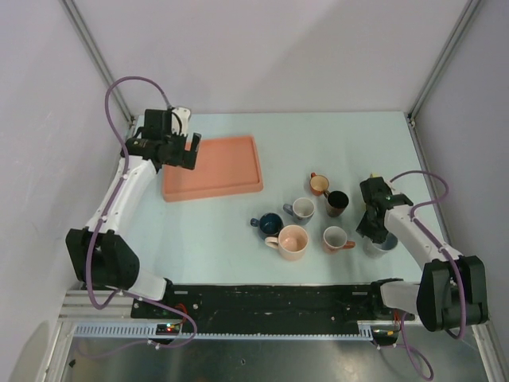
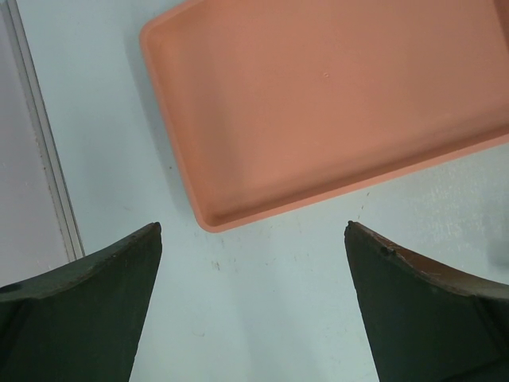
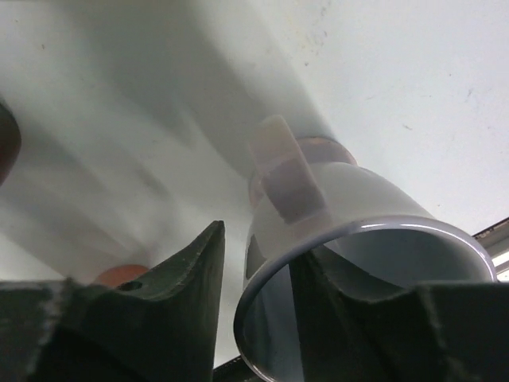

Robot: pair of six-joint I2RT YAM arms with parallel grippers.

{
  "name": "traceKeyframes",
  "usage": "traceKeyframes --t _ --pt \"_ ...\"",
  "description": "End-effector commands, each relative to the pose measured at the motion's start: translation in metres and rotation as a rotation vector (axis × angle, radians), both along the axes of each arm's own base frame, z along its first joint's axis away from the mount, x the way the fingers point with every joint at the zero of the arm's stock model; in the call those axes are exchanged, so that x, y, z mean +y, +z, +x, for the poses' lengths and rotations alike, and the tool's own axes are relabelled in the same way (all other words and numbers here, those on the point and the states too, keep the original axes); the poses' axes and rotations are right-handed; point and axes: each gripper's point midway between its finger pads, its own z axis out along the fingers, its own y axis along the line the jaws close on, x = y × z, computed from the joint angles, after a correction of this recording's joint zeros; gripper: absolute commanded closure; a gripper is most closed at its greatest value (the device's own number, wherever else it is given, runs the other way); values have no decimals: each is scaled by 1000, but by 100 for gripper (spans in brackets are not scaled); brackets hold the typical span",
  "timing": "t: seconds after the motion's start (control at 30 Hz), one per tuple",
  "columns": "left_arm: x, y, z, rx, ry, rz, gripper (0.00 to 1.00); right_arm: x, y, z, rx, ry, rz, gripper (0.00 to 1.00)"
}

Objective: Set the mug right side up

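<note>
A grey-white mug stands mouth up at the right side of the table, under my right gripper. In the right wrist view its rim and handle take up the lower right part of the frame. One finger of my right gripper is inside the mug. The other finger is outside, with a slim gap to the wall, so the jaws stand slightly apart and loose of the rim. My left gripper hangs wide open and empty at the far left.
Several upright mugs cluster mid-table: orange, dark brown, grey, navy, pink and peach-and-white. A salmon tray lies at the back left, its corner below my left gripper.
</note>
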Motion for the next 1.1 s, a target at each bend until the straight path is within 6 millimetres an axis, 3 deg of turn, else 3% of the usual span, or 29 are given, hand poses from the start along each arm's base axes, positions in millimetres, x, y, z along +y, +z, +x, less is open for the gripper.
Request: traceKeyframes --t 0.0,0.07,0.2,0.37,0.47,0.57,0.67,0.83,0.97,1.07 --pt "3 17 0 -72 43 -50 0 2 9 11 -76 -6 20 51" --pt "2 17 0 -79 49 -65 0 2 19 11 -101 -3 27 40" --pt "1 19 -3 -104 79 -118 0 4 50 14 -178 32 35 6" --pt "-1 35 -9 -189 105 -192 0 8 96 22 -314 120 37 1" --pt "7 55 -17 -263 156 -225 0 10 129 34 -463 190 21 1" --pt "19 64 -28 -305 229 -321 0 8 151 46 -599 246 -25 0" --pt "35 60 -45 -349 263 -314 0 7 155 55 -676 277 -72 1" --pt "51 59 -93 -520 214 -171 0 1 145 59 -731 246 -133 1" --pt "54 27 -121 -581 228 -171 0 5 132 53 -782 238 -121 1" --pt "55 -4 -129 -567 278 -215 0 5 122 46 -809 231 -122 1"
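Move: The grey mug stands upright, the right hand's slightly open fingers straddling the left side of its rim, one inside; its middle is about 3 cm right, 1 cm back and 3 cm below. From that hand, also roughly 3 cm lower, the yellow mug is some 13 cm ahead and 4 cm right, the black mug 9 cm ahead and 9 cm left, the red-handled mug level and 9 cm left. From the left hand the grey mug lies about 57 cm right, 19 cm back, 18 cm lower. The right fingers go on opening to full width around the grey mug's rim and let it go, then the hand rises about 14 cm and eases forward some 5 cm, drawing the inner finger out of the mug and tipping up nearly 40 degrees, before sinking back about 4 cm. The empty, open left hand lingers, then swings back about 13 cm away from the tray and some 5 cm to its left, lifting briefly and dropping again while its fingers tip up about 30 degrees. ##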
